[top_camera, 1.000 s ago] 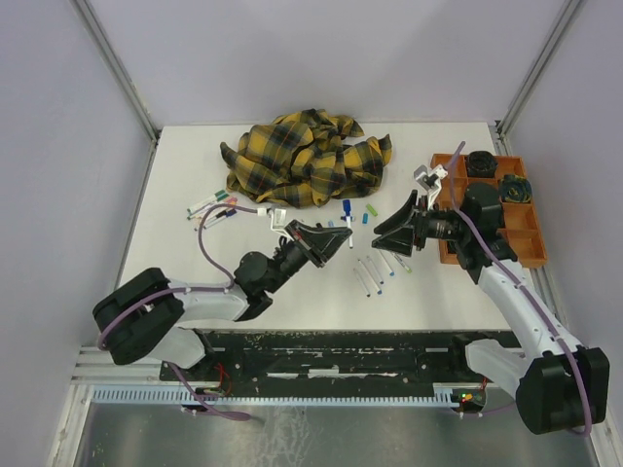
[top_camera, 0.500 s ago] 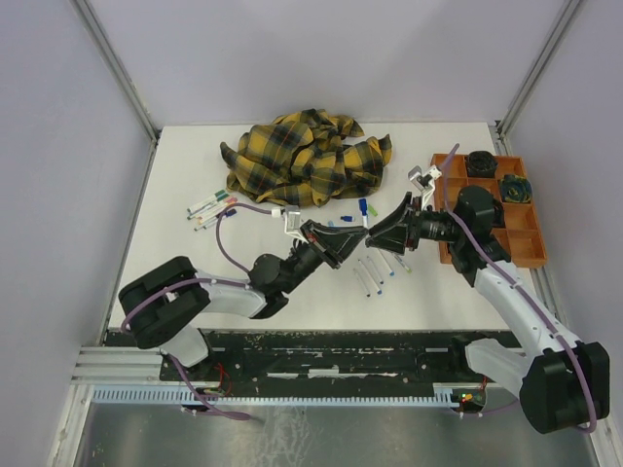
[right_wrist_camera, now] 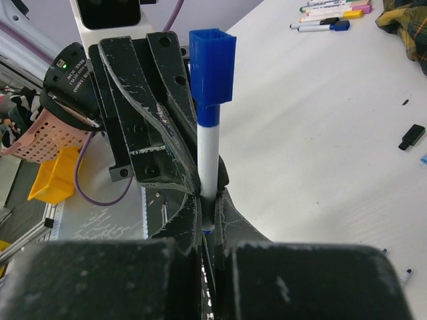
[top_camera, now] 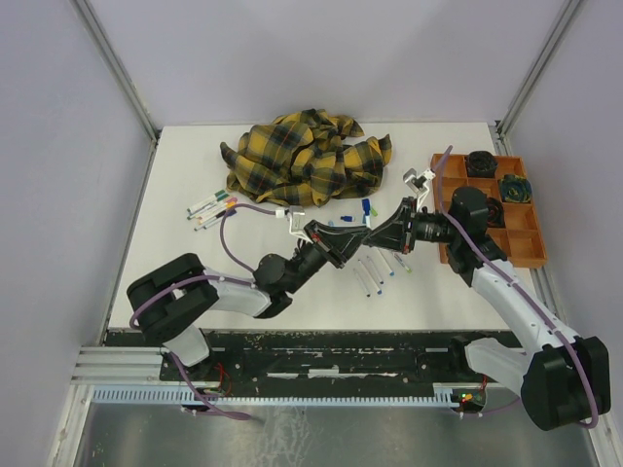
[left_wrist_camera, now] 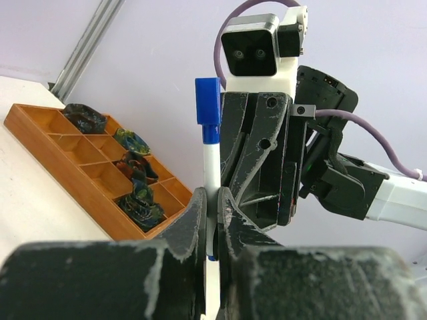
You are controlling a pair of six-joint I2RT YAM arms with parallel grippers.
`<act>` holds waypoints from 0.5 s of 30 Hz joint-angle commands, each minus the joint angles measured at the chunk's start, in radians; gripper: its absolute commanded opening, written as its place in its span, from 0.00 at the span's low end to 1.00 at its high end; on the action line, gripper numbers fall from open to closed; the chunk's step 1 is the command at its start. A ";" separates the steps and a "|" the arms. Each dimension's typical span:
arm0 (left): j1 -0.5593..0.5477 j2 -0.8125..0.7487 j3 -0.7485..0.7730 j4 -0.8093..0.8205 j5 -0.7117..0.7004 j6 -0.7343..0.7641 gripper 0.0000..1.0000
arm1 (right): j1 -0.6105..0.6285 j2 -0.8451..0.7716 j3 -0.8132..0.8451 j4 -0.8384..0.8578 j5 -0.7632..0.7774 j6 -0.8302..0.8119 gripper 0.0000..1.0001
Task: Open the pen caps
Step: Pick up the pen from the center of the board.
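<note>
Above the table's middle a white pen (left_wrist_camera: 211, 163) stands upright with its blue pen cap (top_camera: 365, 206) on top. My left gripper (top_camera: 356, 237) is shut on the barrel, its fingers (left_wrist_camera: 197, 215) pressed to both sides. My right gripper (top_camera: 374, 233) faces it from the right and is shut on the same barrel (right_wrist_camera: 207, 157), below the blue pen cap (right_wrist_camera: 212, 63). Capped pens (top_camera: 210, 207) lie in a bunch at the left. Several more pens (top_camera: 375, 274) lie on the table below the grippers. A loose black cap (right_wrist_camera: 413, 135) lies on the table.
A yellow-and-black plaid cloth (top_camera: 307, 158) is heaped at the back centre. An orange compartment tray (top_camera: 531, 255) with dark coiled items stands at the right edge, close behind my right arm. The tray (left_wrist_camera: 63, 150) also shows in the left wrist view.
My left arm has carried the blue-capped pen to the right, up to the right gripper. The right gripper has moved in and shut on the pen's barrel.
</note>
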 commanded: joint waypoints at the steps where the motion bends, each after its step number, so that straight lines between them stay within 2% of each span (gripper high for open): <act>1: -0.007 -0.016 0.007 0.067 -0.029 0.051 0.16 | 0.006 -0.007 0.031 -0.038 0.006 -0.041 0.00; 3: -0.006 -0.033 -0.011 0.058 -0.042 0.049 0.30 | 0.006 -0.008 0.042 -0.068 0.002 -0.065 0.00; 6: 0.004 -0.071 -0.042 0.026 -0.045 0.018 0.45 | 0.007 -0.009 0.059 -0.109 -0.006 -0.098 0.00; 9: 0.046 -0.110 -0.055 -0.047 0.031 -0.037 0.51 | 0.006 -0.009 0.071 -0.141 -0.019 -0.128 0.00; 15: 0.178 -0.096 -0.008 -0.074 0.388 -0.188 0.56 | 0.006 -0.003 0.096 -0.209 -0.051 -0.181 0.00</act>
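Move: The blue-capped pen stands cap-up, already pinched near its lower end by both grippers. Its middle lies about 3 cm above and 2 cm ahead of the left hand, and likewise about 3 cm above and 2 cm ahead of the right. Some 20 cm below the left hand, the row of uncapped pens lies about 5 cm back and 3 cm right, and the loose black cap about 6 cm ahead and 10 cm left. The pen passes into the right gripper's sole hold: the left fingers open to about half and let go of its lower end, and the left hand then draws off some 3 cm to the left, edging about 1 cm forward late on. The right fingers keep their pinch while that hand sinks about 1 cm. ##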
